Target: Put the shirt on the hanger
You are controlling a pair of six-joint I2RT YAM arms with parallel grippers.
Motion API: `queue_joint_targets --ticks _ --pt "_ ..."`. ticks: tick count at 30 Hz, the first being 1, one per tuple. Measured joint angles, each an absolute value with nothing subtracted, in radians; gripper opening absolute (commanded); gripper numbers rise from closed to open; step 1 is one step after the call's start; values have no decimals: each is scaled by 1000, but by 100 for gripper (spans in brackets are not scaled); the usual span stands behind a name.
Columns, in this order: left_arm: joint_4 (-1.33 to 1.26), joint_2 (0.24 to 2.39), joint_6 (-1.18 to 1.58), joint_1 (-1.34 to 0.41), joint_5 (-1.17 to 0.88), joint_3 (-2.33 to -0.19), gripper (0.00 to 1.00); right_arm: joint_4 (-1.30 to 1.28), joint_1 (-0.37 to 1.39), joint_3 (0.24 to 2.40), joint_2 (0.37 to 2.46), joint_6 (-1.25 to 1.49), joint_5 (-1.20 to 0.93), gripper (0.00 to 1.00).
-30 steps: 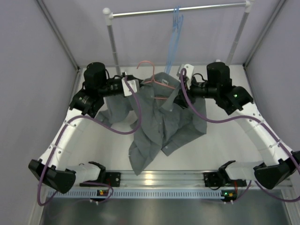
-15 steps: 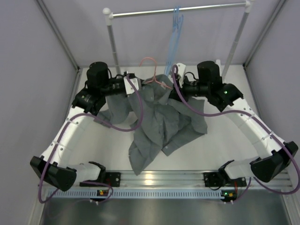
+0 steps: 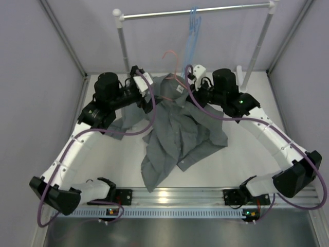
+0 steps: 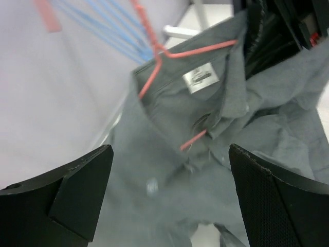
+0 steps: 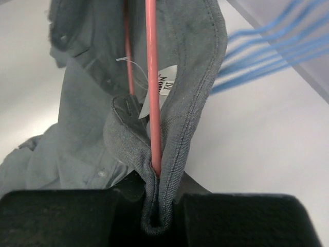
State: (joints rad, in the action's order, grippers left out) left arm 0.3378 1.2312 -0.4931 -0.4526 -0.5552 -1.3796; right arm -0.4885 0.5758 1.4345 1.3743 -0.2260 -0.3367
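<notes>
The grey shirt (image 3: pixel 180 135) hangs from its collar at the back and trails forward over the table. The pink hanger (image 3: pixel 170 55) sits inside the collar, its hook sticking up. My right gripper (image 3: pixel 191 88) is shut on a fold of the shirt's collar (image 5: pixel 198 87) with the hanger wire (image 5: pixel 152 92) pinched inside that fold. My left gripper (image 3: pixel 150 91) stands wide open just left of the collar, touching nothing. In the left wrist view the shirt (image 4: pixel 164 128), its white label (image 4: pixel 200 80) and the hanger (image 4: pixel 204 50) lie beyond the open gripper (image 4: pixel 169 154).
A metal rail (image 3: pixel 205 9) on two posts (image 3: pixel 124 46) spans the back, with light blue hangers (image 3: pixel 192 32) hanging from it just right of the pink hook. Grey walls close in both sides. A metal strip (image 3: pixel 164 196) runs along the near edge.
My left gripper has opened and let go of the shirt. The right gripper has shut on the collar and hanger. Both arms have shifted slightly.
</notes>
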Motion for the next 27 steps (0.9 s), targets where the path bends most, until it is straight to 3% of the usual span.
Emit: queue_joint_targets --ticks 8,14,20,27 --pt "281 1065 -251 -455 -71 -1402 98 -485 540 1359 1322 -150 -188 0" --pt "248 1055 -184 -454 275 -1460 98 -527 543 1262 1124 -109 -65 0" --pt "247 1061 -155 -454 380 -1460 98 -598 546 1065 925 -46 -15 0" --pt "247 1063 -136 -454 387 -1459 98 -698 547 1040 997 33 147 0"
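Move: The right gripper holds the shirt collar over one arm of the pink hanger, whose middle is about 6 cm left, 4 cm ahead and 3 cm above. The blue hangers hang some 15 cm straight ahead and 12 cm higher; the shirt's middle lies roughly 18 cm below, 6 cm back and 3 cm left. From the open, empty left gripper, the pink hanger is about 8 cm right and 2 cm ahead, at about its height. Keep the right gripper shut on collar and hanger arm and, after a small nudge forward, carry them about 14 cm right, drawing back and finally sinking some 9 cm, turning clockwise. Meanwhile swing the still-open left gripper left and up, away from the shirt, about 15 cm sideways and 11 cm higher, turning counter-clockwise until its fingers point forward, then hold it there. ##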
